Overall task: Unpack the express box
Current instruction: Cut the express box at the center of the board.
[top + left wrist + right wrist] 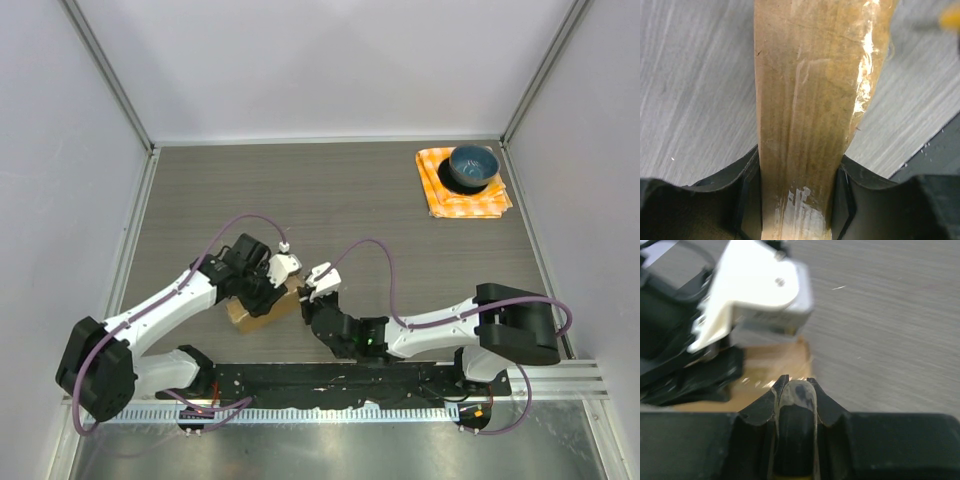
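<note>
The express box (250, 312), a small brown cardboard carton with shiny tape, lies near the front of the table. My left gripper (268, 290) reaches over it from the left. In the left wrist view a cardboard panel of the box (810, 90) runs up between the fingers, and the left gripper (800, 159) is shut on both its sides. My right gripper (318, 290) is at the box's right end. It is shut on a small yellow cutter (796, 425) with a thin grey blade. That blade is at the taped edge of the box (775, 360), right gripper (797, 380) just behind it.
A blue bowl (472, 166) stands on an orange checked cloth (440, 195) in the far right corner. The left arm's white camera housing (760, 285) hangs close above the box, right beside my right gripper. Grey walls enclose the table on three sides.
</note>
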Available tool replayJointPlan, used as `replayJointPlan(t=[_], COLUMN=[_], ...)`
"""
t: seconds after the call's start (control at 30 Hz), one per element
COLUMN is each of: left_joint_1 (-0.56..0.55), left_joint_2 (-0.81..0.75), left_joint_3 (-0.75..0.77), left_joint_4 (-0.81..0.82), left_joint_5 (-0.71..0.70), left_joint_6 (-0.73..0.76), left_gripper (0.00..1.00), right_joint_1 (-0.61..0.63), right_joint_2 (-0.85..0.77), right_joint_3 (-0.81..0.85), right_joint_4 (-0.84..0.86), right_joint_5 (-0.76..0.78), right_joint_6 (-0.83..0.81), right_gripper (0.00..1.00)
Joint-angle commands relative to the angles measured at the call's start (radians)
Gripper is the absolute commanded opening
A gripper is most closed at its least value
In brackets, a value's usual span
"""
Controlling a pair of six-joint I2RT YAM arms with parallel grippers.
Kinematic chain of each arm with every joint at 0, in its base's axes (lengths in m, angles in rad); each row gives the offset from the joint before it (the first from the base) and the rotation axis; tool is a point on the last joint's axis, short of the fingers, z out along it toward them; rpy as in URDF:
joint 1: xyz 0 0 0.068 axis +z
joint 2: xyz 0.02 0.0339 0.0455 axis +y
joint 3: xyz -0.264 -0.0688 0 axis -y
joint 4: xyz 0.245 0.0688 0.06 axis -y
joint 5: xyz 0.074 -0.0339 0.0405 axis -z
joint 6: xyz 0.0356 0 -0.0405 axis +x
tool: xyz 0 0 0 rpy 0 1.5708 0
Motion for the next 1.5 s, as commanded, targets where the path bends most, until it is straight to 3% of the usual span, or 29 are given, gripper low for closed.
replayJointPlan(t=[0.0,0.17,0.33,0.53,0.73,1.03,1.33,1.47], left_joint_1=[0.001,0.000,0.000,0.000,0.000,-0.014,-0.020,-0.020], left_joint_2=[0.044,0.017,-0.047,-0.109,-0.095,-0.075,-0.086,-0.104], left_joint_3=[-0.013,-0.010,-0.001,0.001,0.019,-0.013,-0.015,0.025], left_joint_4=[0.121,0.102,0.053,0.000,-0.027,0.008,0.005,-0.049], left_joint_5=[-0.167,-0.133,-0.070,-0.012,0.085,0.057,0.028,0.026], left_joint_6=[-0.050,-0.037,0.001,0.039,0.073,0.110,0.109,0.102], left_gripper=[0.30,0.31,0.34,0.36,0.38,0.47,0.66,0.85], right_joint_1=[0.040,0.043,0.045,0.029,-0.136,-0.208,-0.207,-0.206], right_joint_2=[-0.026,-0.047,-0.208,-0.355,-0.317,-0.216,-0.074,-0.044], right_joint_3=[0.009,-0.001,-0.103,-0.282,-0.336,-0.206,-0.098,-0.071], right_joint_4=[-0.006,0.042,0.144,0.255,0.454,0.471,0.432,0.390], right_joint_5=[-0.059,-0.053,-0.012,0.102,-0.088,-0.257,-0.311,-0.317], right_joint_6=[0.083,0.037,-0.054,-0.049,0.084,0.109,0.114,0.103], right_gripper=[0.01,0.01,0.01,0.01,0.01,0.01,0.01,0.01])
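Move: The left gripper already pinches the express box close to its middle, which lies about 2 cm to the right of that hand and 2 cm below. The right gripper holds the yellow cutter. From it, the box's middle is roughly 10 cm left, 2 cm ahead and 9 cm below, and the box's right end is some 2 cm left, 3 cm ahead and 7 cm down. Keep the cutter gripped and ease the right hand back about 2 cm. Then swing it up and some 9 cm to the right, forward past its starting line, and left again to finish higher and farther out, rolled about 25 degrees with its left side up. Meanwhile nudge the left hand forward, then draw it back 3 cm, finally opening its fingers to release the box. ##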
